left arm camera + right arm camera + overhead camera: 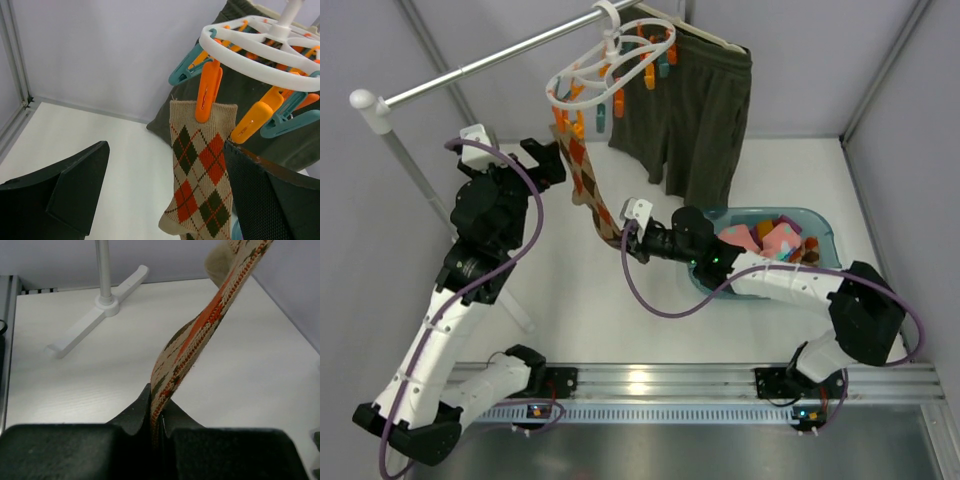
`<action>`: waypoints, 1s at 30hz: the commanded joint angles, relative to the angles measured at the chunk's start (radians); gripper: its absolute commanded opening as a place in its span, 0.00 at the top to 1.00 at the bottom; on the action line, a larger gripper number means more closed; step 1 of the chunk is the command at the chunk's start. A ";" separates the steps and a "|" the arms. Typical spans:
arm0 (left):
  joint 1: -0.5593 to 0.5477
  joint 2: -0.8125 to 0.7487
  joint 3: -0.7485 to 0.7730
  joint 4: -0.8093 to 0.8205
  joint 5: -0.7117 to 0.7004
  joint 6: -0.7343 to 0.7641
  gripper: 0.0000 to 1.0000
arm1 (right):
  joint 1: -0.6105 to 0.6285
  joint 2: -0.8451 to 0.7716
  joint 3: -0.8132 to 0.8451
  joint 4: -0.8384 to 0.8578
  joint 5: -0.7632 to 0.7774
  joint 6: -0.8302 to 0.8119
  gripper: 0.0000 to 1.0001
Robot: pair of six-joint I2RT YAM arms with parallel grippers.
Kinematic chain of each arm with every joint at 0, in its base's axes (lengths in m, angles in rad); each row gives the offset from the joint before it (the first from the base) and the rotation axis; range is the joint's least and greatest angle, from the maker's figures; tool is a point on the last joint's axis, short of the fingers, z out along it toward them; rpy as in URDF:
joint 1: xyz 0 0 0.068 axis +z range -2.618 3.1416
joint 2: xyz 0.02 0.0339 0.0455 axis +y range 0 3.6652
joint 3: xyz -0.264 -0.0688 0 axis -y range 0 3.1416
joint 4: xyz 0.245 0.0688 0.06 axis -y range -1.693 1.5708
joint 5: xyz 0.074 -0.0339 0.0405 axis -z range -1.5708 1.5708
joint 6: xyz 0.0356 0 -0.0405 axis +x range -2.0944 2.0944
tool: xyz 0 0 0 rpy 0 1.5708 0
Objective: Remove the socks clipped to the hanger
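Observation:
The white ring hanger (605, 68) with orange and teal pegs hangs from the rail. One tan sock (588, 180) with an orange and brown diamond pattern is held at its cuff by an orange peg (208, 92) and stretches down to the right. My right gripper (623, 236) is shut on the sock's lower end (200, 330), and the fabric is pinched between its jaws (156, 412). My left gripper (165, 195) is open just under the hanger ring (260, 50), with the sock (200, 170) hanging just beyond its fingers, close to the right finger (270, 195).
Olive shorts (695, 110) hang on a slim hanger behind the ring. A blue tub (750, 211) holding several loose socks (770, 238) sits to the right under my right arm. The rail (490, 65) runs to a post on the left, its white foot (100, 310) on the table.

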 commanded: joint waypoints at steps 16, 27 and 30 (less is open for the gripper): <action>0.305 0.045 -0.139 0.374 0.990 -0.226 0.02 | -0.270 -0.321 0.022 -0.398 -0.443 0.002 1.00; 0.474 0.210 -0.122 0.895 1.297 -0.481 0.04 | -0.298 -0.312 0.119 -0.599 -0.558 -0.050 1.00; 0.481 0.290 -0.085 0.998 1.337 -0.554 0.07 | -0.298 -0.309 0.130 -0.606 -0.590 -0.053 1.00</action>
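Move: The orange clip gripping the argyle sock's cuff is roughly 9 cm ahead of the open left hand, 5 cm to its right and 4 cm above; an empty orange clip hangs about 4 cm right of the sock clip and 1 cm nearer. From the right hand, shut on the sock's toe end, the sock clip is some 15 cm ahead, 14 cm left and 24 cm up, while the teal tub's middle is about 33 cm right, 8 cm ahead and 22 cm below. The right hand keeps its pinch on the toe end and pulls the sock about 10 cm to the right towards the tub's side, also rising some 5 cm and easing a little back late on, so that the sock draws off slantwise from its clip. Meanwhile the left hand, fingers staying wide open, works to the right and slightly forward towards the sock clip, dipping about 3 cm and coming back up, while its wrist swings some 50 degrees clockwise to point the fingers forward-right at the clips and tips them slightly up. ##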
